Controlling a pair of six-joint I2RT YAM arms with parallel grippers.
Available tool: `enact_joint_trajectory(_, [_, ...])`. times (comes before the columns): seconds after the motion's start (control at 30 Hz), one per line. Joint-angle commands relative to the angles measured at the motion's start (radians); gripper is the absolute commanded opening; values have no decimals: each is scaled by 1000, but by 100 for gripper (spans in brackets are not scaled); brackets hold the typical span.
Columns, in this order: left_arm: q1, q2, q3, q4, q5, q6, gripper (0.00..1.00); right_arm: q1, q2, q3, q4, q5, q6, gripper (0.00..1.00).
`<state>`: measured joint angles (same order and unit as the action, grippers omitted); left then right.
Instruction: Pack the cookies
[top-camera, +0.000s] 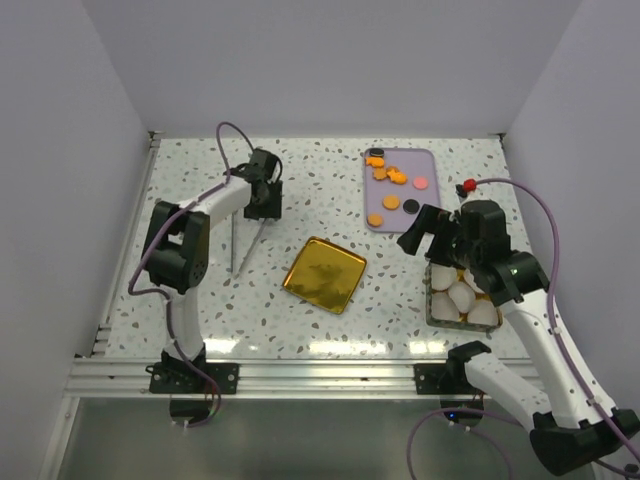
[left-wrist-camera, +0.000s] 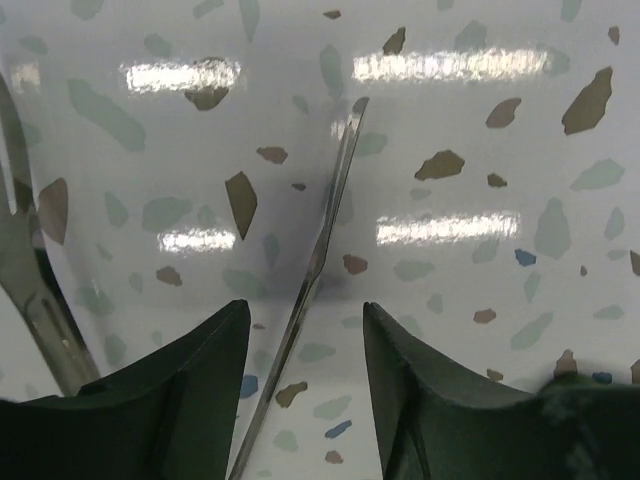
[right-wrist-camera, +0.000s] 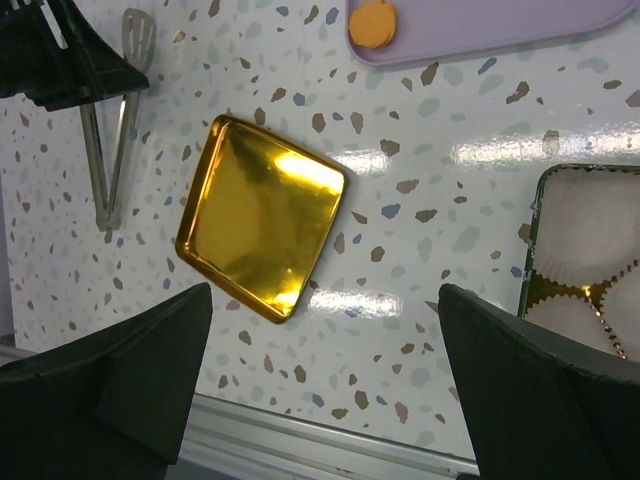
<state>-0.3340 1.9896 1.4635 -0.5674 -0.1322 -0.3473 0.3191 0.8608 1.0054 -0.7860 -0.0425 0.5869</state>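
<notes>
The cookies (top-camera: 392, 178) lie on a lavender tray (top-camera: 425, 160) at the back: several orange discs, two black (top-camera: 410, 205) and one pink (top-camera: 421, 183). One orange cookie (right-wrist-camera: 372, 24) shows in the right wrist view. My left gripper (top-camera: 262, 212) is open and low over metal tongs (top-camera: 243, 245). One tong arm (left-wrist-camera: 322, 245) runs between my fingers without touching them; the other arm (left-wrist-camera: 30, 280) lies to the left. My right gripper (top-camera: 428, 244) is open and empty, above the table between the tray and an open tin (top-camera: 432, 300) lined with white paper cups (top-camera: 462, 297).
The square gold tin lid (top-camera: 324, 274) lies in the middle of the table, and also shows in the right wrist view (right-wrist-camera: 262, 215). The tin's rim (right-wrist-camera: 532, 215) and its paper cups (right-wrist-camera: 585, 205) are at the right. The table's metal front rail (top-camera: 300, 375) runs along the near edge.
</notes>
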Motion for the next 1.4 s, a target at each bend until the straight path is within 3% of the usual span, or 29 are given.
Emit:
enact_joint_trajectory(0.0, [3,50,99,5,25,18,53,0,12,52,-7,41,-47,99])
enact_joint_trajectory(0.27, [4,114,129,-23,13,24,25,1,9,50,-47,41,-56,99])
enact_joint_trajectory(0.4, [4,101,124,-23,43,24,0,1,-3,45,-58,30,-56,99])
enact_joint_trajectory(0.67, [4,-4,280,-110,175,-4,0,1,59,131,-110,-118,-88,99])
enact_joint_trajectory(0.8, [10,-90,374,-106,380,-53,0,1,110,258,-105,-325,-121,99])
enact_joint_trajectory(0.87, [21,-152,380,-51,483,-126,0,3,113,272,-11,-499,-86,99])
enact_joint_trajectory(1.0, [42,-282,309,145,733,-316,0,2,113,247,230,-670,63,99])
enact_joint_trajectory(1.07, [58,-380,200,356,826,-488,0,2,135,236,353,-744,138,99])
enact_joint_trajectory(1.1, [61,-412,157,441,853,-616,0,1,145,234,387,-766,161,99])
enact_joint_trajectory(1.13, [64,-473,114,635,871,-681,0,1,156,231,454,-790,183,99])
enact_joint_trajectory(1.23, [61,-555,-30,908,898,-892,0,6,193,233,583,-858,276,99])
enact_joint_trajectory(1.37, [53,-617,-138,1029,879,-990,0,21,236,259,631,-878,298,99])
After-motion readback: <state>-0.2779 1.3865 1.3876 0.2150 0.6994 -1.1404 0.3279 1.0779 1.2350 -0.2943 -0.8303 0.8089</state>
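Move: The tongs lie on the table with their slotted heads outward; their middle is about 2 cm back, 3 cm left and 3 cm below the left hand, the right leg already running between its part-open fingers. From this same hand the gold tray sits some 11 cm back and 13 cm right, and the purple tray about 9 cm ahead and 30 cm right. From the right hand the tongs lie roughly 14 cm ahead, 35 cm left and 22 cm below. The left hand eases about 2 cm forward and 2 cm down, shuts its fingers on the right leg of the tongs nearer the heads than the hinge, then sweeps them up off the table by over 40 cm while drawing some 10 cm back and 10 cm right, rolling its left side down by about 75 degrees. As the tongs come up, the right hand, fingers staying wide open, rises and shifts left towards their hinge end, turning counter-clockwise and lifting its left side. ##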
